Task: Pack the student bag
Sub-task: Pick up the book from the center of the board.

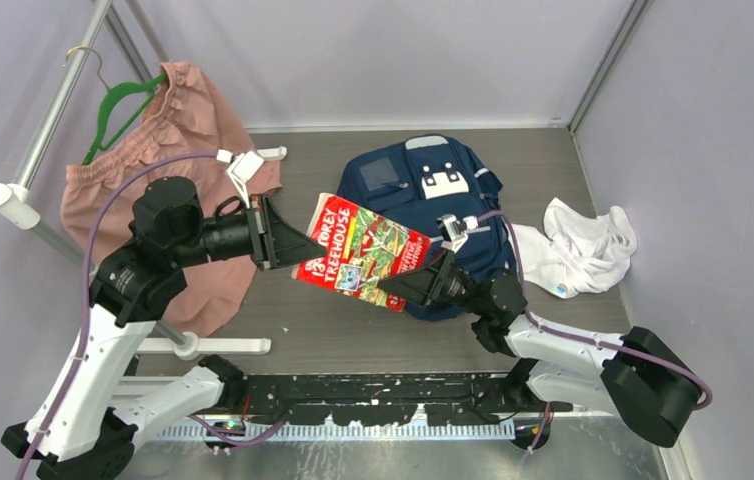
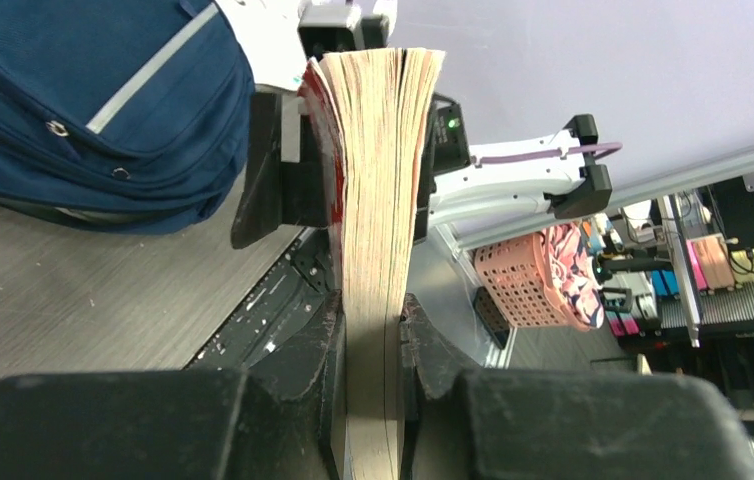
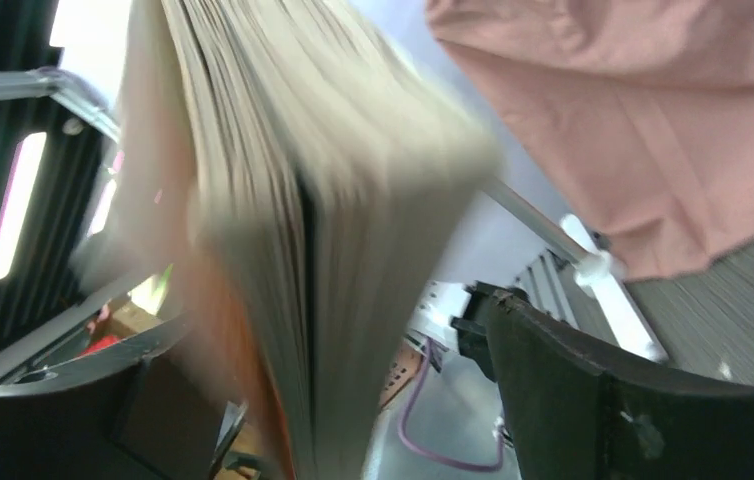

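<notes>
The student bag (image 1: 423, 180) is a navy backpack lying flat at the table's middle back, and it also fills the upper left of the left wrist view (image 2: 83, 100). A thick red paperback book (image 1: 363, 250) hangs in the air in front of the bag. My left gripper (image 1: 298, 247) is shut on the book's left edge, its pads pressed on both covers (image 2: 373, 320). My right gripper (image 1: 393, 288) is open around the book's right end (image 3: 303, 250). A clear gap shows between the pages and its right finger (image 3: 553, 370).
Pink shorts (image 1: 163, 170) on a green hanger (image 1: 118, 105) hang from a metal rack (image 1: 48, 130) at the left. A white cloth (image 1: 583, 245) lies crumpled right of the bag. Beyond the table a pink basket (image 2: 533, 280) stands.
</notes>
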`<state>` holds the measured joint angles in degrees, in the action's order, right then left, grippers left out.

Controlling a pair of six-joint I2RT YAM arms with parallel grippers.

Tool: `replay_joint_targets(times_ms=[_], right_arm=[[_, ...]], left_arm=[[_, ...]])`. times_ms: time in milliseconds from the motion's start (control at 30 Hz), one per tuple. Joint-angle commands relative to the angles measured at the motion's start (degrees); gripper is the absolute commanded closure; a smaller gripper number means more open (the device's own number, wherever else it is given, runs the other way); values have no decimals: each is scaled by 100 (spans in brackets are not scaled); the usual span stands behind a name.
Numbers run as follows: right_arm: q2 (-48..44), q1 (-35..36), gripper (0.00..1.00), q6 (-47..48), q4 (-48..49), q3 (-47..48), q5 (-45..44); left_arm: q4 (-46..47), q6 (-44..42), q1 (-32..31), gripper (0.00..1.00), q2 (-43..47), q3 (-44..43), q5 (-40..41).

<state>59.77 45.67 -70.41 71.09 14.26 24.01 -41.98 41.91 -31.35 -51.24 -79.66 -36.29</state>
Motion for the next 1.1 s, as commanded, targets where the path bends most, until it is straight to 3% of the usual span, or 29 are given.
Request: replay_joint_targets(times_ms=[0, 133, 367, 400, 500, 567, 600, 633, 667, 700, 733, 833, 900, 967, 1067], right_arm=[[20, 21, 11, -267, 1100, 862, 633], [-239, 13, 26, -208, 1088, 945, 504], [-220, 20, 61, -317, 1090, 778, 532], [-181, 18, 67, -357, 1091, 765, 536], [-199, 16, 98, -414, 1085, 713, 432], [-386, 4, 99, -370, 759, 616, 235], [-602, -23, 99, -242, 319, 594, 119], [-909, -43, 99, -64, -448, 592, -86], [-1304, -51, 99, 214, -1447, 622, -407], [-1809, -53, 99, 525, -3046, 718, -852], [-2309, -56, 99, 867, -4482, 851, -1486], [-3597, -58, 99, 1757, -7604, 1457, -3569], [-3924, -58, 99, 2139, -9154, 2172, -4753], [-3907, -61, 99, 2363, -10424, 2835, -5815], [-3660, -58, 99, 2820, -11631, 3672, -6990]], left_arm=[[769, 135, -3, 100, 20, -16, -488], [728, 47, -2, 100, -25, -61, -491], [458, -148, -2, 100, -61, -250, -355], [476, -148, -2, 100, -61, -230, -347], [513, -142, -2, 100, -70, -131, -315], [613, -139, -2, 100, -69, -64, -341], [606, -163, -2, 82, -93, -66, -328], [564, -250, -2, 53, -119, -82, -284], [484, -348, -2, 32, -148, -100, -160], [273, -494, -2, 8, -175, -129, 70], [54, -649, -2, 1, -202, -162, 443], [-275, -1076, -15, 0, -387, -101, 1201], [-278, -1233, -146, 0, -644, 17, 1534], [-279, -1553, -874, 0, -1034, 76, 2477], [-330, -2190, -2143, 0, -1729, -23, 4712]])
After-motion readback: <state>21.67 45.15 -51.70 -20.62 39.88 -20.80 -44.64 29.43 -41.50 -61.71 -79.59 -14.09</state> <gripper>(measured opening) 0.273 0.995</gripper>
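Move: The book hangs between the hands, held by the left: its middle is about 6 cm right, 1 cm ahead and 3 cm below that hand. From the open right hand, already around its near edge, it lies level ahead, 4 cm left and 9 cm up. The backpack sits roughly 19 cm ahead, 9 cm right and 24 cm below the right hand; the white cloth some 13 cm ahead, 38 cm right, 28 cm below. Right rises 8 cm, pinches the book; left lets go; right swings it 15 cm right and forward, clockwise. ##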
